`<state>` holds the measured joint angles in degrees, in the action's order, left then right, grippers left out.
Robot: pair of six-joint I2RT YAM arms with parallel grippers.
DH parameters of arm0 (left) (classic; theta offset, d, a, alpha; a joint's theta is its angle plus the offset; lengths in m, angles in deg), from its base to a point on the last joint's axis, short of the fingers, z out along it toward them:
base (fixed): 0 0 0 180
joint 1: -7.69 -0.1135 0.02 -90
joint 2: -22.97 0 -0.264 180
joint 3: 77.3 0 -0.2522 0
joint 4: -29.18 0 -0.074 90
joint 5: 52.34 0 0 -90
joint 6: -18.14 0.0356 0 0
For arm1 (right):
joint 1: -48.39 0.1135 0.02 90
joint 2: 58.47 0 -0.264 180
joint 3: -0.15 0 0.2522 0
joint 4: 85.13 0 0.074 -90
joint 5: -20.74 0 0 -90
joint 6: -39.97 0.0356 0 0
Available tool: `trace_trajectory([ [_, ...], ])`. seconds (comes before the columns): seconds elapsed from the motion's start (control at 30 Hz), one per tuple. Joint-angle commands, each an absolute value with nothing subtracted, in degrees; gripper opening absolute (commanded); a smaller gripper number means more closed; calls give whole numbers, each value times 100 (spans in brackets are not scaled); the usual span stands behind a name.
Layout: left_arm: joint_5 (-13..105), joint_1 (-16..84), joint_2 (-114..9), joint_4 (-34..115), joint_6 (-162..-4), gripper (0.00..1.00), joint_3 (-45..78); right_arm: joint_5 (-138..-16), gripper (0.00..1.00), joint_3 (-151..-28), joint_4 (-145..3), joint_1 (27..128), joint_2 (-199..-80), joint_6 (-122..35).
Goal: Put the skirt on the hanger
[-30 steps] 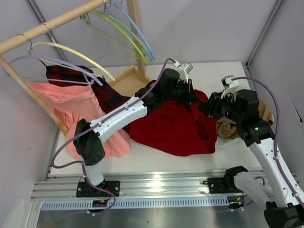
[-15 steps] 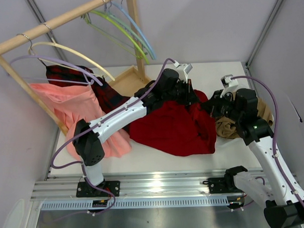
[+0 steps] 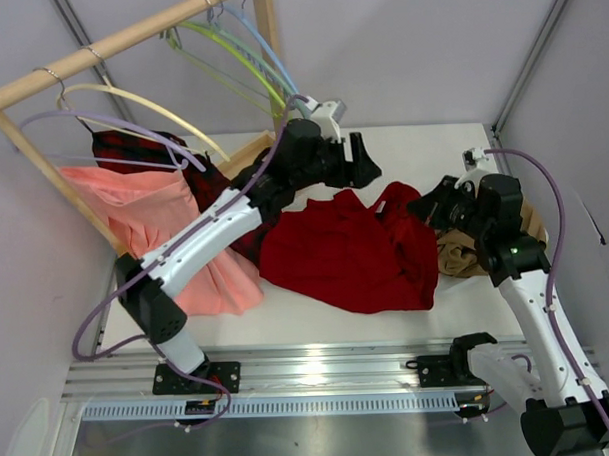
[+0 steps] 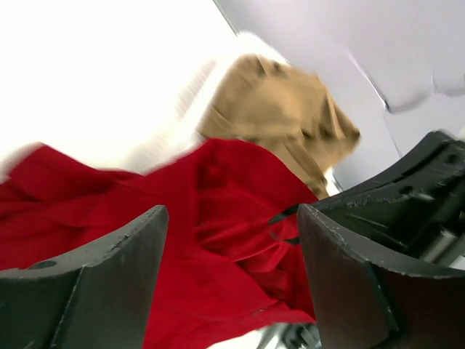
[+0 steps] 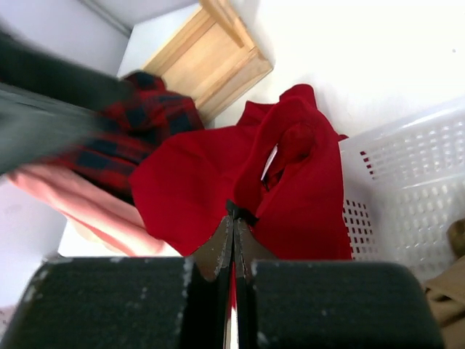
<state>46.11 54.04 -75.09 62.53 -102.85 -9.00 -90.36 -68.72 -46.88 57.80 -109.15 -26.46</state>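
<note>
The deep-red skirt (image 3: 336,257) lies bunched at mid-table, one fold raised at its right end. My right gripper (image 3: 425,206) is shut on that raised fold; in the right wrist view the shut gripper (image 5: 234,209) pinches a dark bit of the skirt (image 5: 196,182) at its tips. My left gripper (image 3: 364,164) hangs open above the skirt's far edge, holding nothing, and the left wrist view has the skirt (image 4: 218,240) below the open gripper (image 4: 231,214). The lime-green hanger (image 3: 241,58) hangs on the wooden rail, up and left of the left gripper.
A wooden rack's rail (image 3: 108,45) also carries a light-blue hanger (image 3: 277,67) and a cream hanger (image 3: 150,98). A plaid skirt (image 3: 147,153) and a salmon skirt (image 3: 154,223) hang at the left. A white basket (image 5: 414,174) with a tan garment (image 3: 455,253) sits at the right.
The left gripper opened, let go of the skirt and rose back-left toward the rack. The right gripper shut on the skirt's right fold.
</note>
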Motion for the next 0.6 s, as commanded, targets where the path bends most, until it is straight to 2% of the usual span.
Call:
trace_trajectory([
  [0.0, 4005, 5287, -6748, 6429, -9798, 78, -1038, -9132, 0, -6872, -5115, 5569, -10866, -1726],
  [0.2, 3241, 5269, -6360, 6561, -9384, 80, -722, -9115, 0, -6942, -5704, 5393, -10831, -637],
  [0.43, 2493, 5269, -5886, 6605, -8971, 81, -397, -9123, 0, -7495, -5835, 5323, -11235, -73],
  [0.5, 2623, 5269, -5763, 6352, -8822, 81, -230, -9141, 0, -7469, -5924, 5314, -11323, 120],
  [0.57, 3263, 5269, -5614, 6079, -8865, 81, 24, -9158, 0, -7356, -6108, 5279, -11349, 419],
])
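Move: The near end of the blue hanger hangs about 17 cm to the left hand's left, some 12 cm ahead and roughly 6 cm above it, with the green hanger's end about 5 cm left of that. The skirt's middle lies some 4 cm back, 5 cm left and 26 cm below this hand. From the right hand, already pinching the black loop at the skirt's waist, the blue hanger's end is about 28 cm left, 17 cm ahead and 10 cm up. Leftward, the open, empty left hand sweeps about 9.5 cm away from the skirt's waist towards the hangers, rising some 7 cm and then sinking a little, its fingers swinging counter-clockwise and tipping up. The right hand keeps its shut pinch on the skirt's black loop, lifting and reaching forward by 3 to 4 cm while rolling about 20 degrees left side up. ##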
